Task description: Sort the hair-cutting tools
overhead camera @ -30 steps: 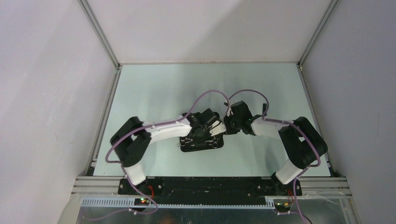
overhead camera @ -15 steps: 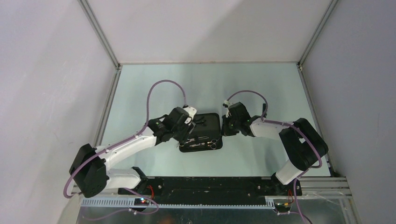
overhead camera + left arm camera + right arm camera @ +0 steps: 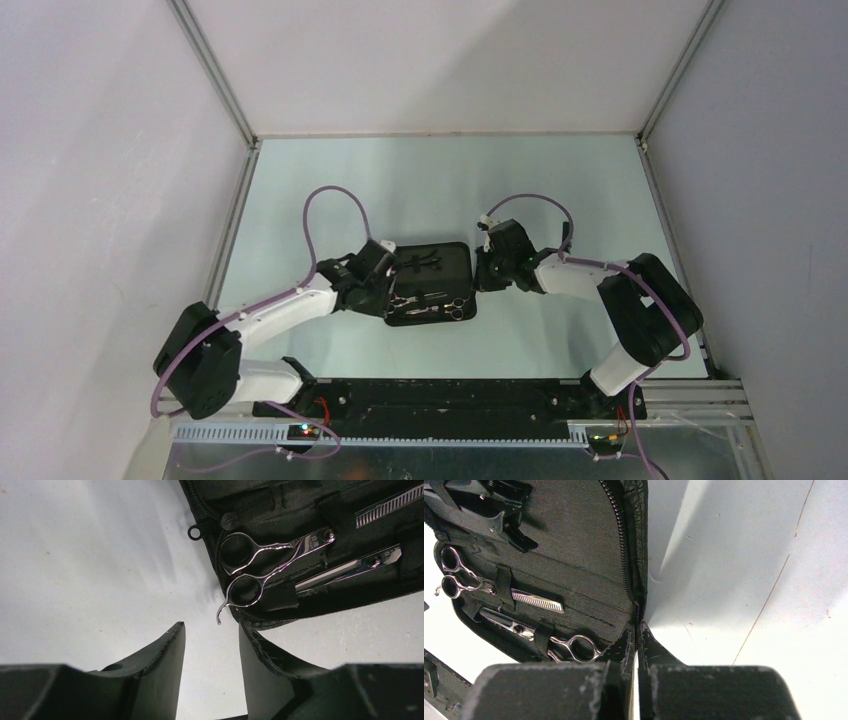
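An open black zip case (image 3: 447,266) lies on the table with the hair-cutting tools strapped inside. Two silver scissors lie in its near half (image 3: 430,304); thin black clips (image 3: 425,262) sit in the far half. In the left wrist view, one pair of scissors (image 3: 242,565) shows its ring handles at the case's (image 3: 280,505) corner, the other pair (image 3: 350,567) beside it. My left gripper (image 3: 210,630) is open and empty, just short of those handles; it also shows in the top view (image 3: 384,292). My right gripper (image 3: 637,630) is shut on the case's zip edge (image 3: 626,555). No comb shows.
The table (image 3: 330,190) is pale green with grey walls on three sides and a metal rail (image 3: 450,385) along the near edge. In the right wrist view, both scissors (image 3: 459,577) (image 3: 569,647) and the clips (image 3: 499,495) sit under elastic straps.
My left arm has pulled back from over the case to its left side and stayed low near the scissor handles. The right gripper has stayed on the case's edge.
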`<state>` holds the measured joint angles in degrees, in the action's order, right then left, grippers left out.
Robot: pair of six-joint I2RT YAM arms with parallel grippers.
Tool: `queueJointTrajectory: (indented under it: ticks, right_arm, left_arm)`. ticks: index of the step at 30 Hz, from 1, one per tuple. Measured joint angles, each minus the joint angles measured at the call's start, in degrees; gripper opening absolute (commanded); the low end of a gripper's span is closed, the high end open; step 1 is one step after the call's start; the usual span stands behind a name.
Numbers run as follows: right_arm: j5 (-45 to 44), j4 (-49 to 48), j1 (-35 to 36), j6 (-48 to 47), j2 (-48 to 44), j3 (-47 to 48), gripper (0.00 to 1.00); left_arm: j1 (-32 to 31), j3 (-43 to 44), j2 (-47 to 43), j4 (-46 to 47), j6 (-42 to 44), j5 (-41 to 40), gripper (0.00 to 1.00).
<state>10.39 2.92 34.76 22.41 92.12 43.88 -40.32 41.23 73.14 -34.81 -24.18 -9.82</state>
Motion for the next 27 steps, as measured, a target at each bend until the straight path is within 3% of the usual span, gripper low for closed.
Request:
queueJointTrajectory:
  ticks: [8, 13, 14, 27]
  right_arm:
    - [-0.02, 0.0, 0.02, 0.0, 0.0, 0.0, 0.0]
    - [-0.02, 0.0, 0.02, 0.0, 0.0, 0.0, 0.0]
    - [-0.02, 0.0, 0.02, 0.0, 0.0, 0.0, 0.0]
    - [-1.09, 0.09, 0.02, -0.2, 0.0, 0.0, 0.0]
  left_arm:
    - [0.0, -0.35, 4.35, 0.28, -0.85, 1.49, 0.34]
    - [0.0, -0.35, 7.21, 0.61, -0.83, 1.79, 0.04]
    - [0.0, -0.31, 7.48, 0.9, -0.44, 2.21, 0.02]
    - [-2.23, 5.7, 10.99, -2.8, 2.91, 2.29, 0.0]
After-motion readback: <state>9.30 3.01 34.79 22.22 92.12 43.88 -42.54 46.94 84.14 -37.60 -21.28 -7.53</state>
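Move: The scissors' finger hook sticks out at the case's near-left corner, about 1 cm back, 1 cm right and 3 cm below my half-open left fingers. Those thinning scissors run off to the right, their middle some 7 cm right and 1 cm ahead. The second scissors' middle lies about 9 cm right and 2 cm back; the hair clips lie 10 cm ahead and 6 cm right. From my right hand the hook is about 18 cm left and 5 cm back. I sink my left hand about 3 cm and slightly back onto the near-left corner of the case, tipping the fingers roughly 5 degrees and shutting them so the scissors' hook sits between the tips. Closed, I rise about 1 cm and ease some 1.5 cm right along the near edge. My right hand keeps its pinch on the case's right edge, almost still. ##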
